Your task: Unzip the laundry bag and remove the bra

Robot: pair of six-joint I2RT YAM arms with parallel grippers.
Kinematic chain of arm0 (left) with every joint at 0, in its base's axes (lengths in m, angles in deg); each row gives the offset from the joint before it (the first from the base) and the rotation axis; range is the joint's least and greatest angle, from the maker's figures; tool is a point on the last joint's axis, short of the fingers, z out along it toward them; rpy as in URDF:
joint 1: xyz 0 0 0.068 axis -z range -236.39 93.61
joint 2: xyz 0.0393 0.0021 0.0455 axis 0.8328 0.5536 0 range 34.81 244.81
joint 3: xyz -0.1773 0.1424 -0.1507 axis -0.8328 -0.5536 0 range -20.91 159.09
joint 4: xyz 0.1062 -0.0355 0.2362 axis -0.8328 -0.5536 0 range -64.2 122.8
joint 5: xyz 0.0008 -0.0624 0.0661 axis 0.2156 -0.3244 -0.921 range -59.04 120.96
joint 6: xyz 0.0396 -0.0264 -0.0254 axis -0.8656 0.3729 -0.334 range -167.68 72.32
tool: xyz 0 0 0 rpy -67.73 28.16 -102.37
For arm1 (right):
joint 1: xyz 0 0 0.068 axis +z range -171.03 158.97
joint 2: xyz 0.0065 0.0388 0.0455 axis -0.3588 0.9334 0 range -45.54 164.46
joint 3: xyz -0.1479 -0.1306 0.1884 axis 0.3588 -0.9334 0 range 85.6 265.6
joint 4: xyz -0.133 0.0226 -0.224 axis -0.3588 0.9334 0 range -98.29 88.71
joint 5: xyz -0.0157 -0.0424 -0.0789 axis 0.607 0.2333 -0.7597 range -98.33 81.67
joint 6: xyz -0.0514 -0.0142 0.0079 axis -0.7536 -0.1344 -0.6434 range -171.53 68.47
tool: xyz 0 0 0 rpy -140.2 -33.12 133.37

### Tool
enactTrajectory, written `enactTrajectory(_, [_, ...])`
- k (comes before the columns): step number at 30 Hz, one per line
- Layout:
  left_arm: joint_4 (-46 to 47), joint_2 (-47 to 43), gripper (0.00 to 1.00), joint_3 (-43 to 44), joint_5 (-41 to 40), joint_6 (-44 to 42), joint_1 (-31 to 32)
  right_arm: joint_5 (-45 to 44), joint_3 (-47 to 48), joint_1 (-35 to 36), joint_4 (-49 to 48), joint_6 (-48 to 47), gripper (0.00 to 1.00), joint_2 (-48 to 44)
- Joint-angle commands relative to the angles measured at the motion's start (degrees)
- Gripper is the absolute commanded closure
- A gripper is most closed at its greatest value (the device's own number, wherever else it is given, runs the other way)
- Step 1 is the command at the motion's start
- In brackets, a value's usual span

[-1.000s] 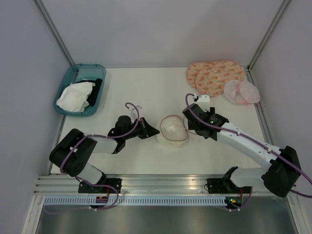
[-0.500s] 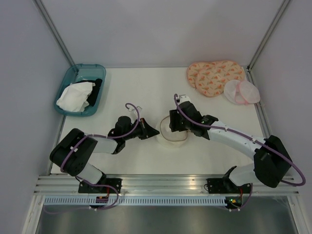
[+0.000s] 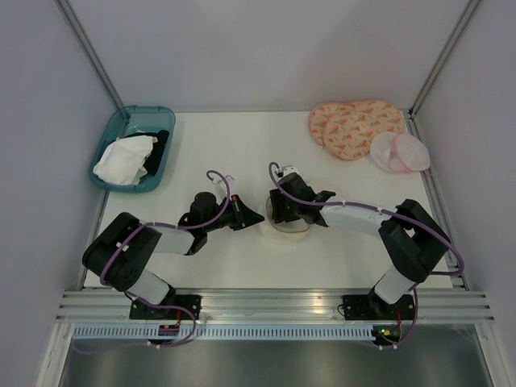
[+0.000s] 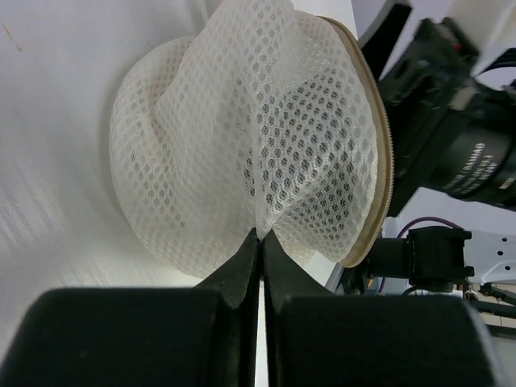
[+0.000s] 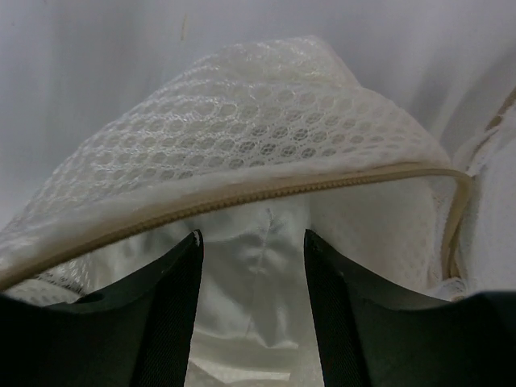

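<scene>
The laundry bag [image 3: 295, 229], a cream-white mesh pouch [image 4: 234, 137] with a tan rim [image 4: 376, 153], lies mid-table and is mostly hidden by the right arm in the top view. My left gripper [image 3: 255, 218] is shut on a fold of its mesh [image 4: 261, 234] at the pouch's left side. My right gripper [image 3: 280, 214] sits over the pouch, fingers inside the unzipped mouth below the tan zipper line [image 5: 282, 190]. Its jaws [image 5: 252, 239] stand apart, with white soft fabric, the bra [image 5: 260, 286], bunched between them.
A teal bin [image 3: 109, 131] at the far left holds a white cloth [image 3: 122, 159] and a black cloth [image 3: 162, 143]. A pink-orange patterned pad [image 3: 355, 125] and a pale pink mesh pair [image 3: 399, 151] lie at the far right. Walls enclose three sides.
The right arm has swung left from beside the pouch to over it. Its fingers have gone into the opening and drawn closer together. The left gripper has kept its pinch in place.
</scene>
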Motion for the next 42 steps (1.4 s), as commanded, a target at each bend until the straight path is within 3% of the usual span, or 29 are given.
enactTrajectory(1, [4.1,0.0,0.98,-0.5,1.9,1.4,-0.3,-1.0,2.6,0.5,-4.2,1.2,0.41,3.6])
enactTrajectory(6, [4.7,0.3,0.98,-0.6,2.2,1.6,-0.3,1.6,3.2,0.9,-8.4,1.9,0.43,6.1])
enactTrajectory(8, [4.8,0.3,0.98,-0.7,2.1,1.6,-0.3,1.2,3.3,1.3,-8.9,2.1,0.49,6.0])
enactTrajectory(12, [5.6,1.0,0.98,-1.0,2.4,1.8,-0.3,-1.0,4.6,1.3,-8.0,1.5,0.72,6.4])
enactTrajectory(13, [6.0,1.1,0.98,-1.0,2.6,1.9,-0.3,-2.3,4.7,1.4,-7.5,1.5,0.84,6.6])
enactTrajectory(16, [6.3,1.3,0.98,-1.4,2.5,2.0,-0.3,-3.4,4.8,1.3,-6.5,1.1,1.00,6.2])
enactTrajectory(23, [6.4,1.5,0.98,-2.4,2.1,1.8,-0.5,-2.7,-0.9,1.4,-3.4,0.6,1.00,-7.2])
enactTrajectory(31, [7.1,3.5,0.97,-2.2,2.4,2.1,-0.8,5.6,-6.1,1.4,1.2,0.5,1.00,-24.6])
enactTrajectory(35, [6.9,3.9,0.82,-2.2,2.2,2.4,-1.1,8.1,-6.1,1.4,3.7,0.0,0.99,-30.5])
enactTrajectory(36, [6.6,3.9,0.64,-2.2,2.2,2.8,-1.1,9.0,-6.1,1.4,3.8,0.3,0.99,-31.5])
enactTrajectory(39, [6.6,3.8,0.45,-2.4,2.2,3.3,-1.3,13.9,-5.1,1.3,5.6,0.4,1.00,-33.8])
enactTrajectory(42, [6.5,3.4,0.41,-2.3,2.2,3.6,-1.4,20.4,-5.3,1.4,6.0,1.0,1.00,-34.2])
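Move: My open right fingers are already inside the unzipped mesh bag. The white bra lies just beyond their tips, about 2 cm ahead, 2 cm to the left and 2 cm below. The rim corner pinched by my left hand is some 9 cm to the right hand's left, 3 cm nearer me and 3 cm higher. From my left hand, the bra sits about 7 cm right, 4 cm ahead and 5 cm below. I push my right hand a little deeper into the bag, slide it some 3 cm forward and left, and shut the fingers on the white bra fabric. Then I pull up about 15 cm while drawing back some 9 cm, the fingers tilting up and leftward. My left hand keeps the rim corner pinched nearly throughout, sinks slightly, and opens at the end. ##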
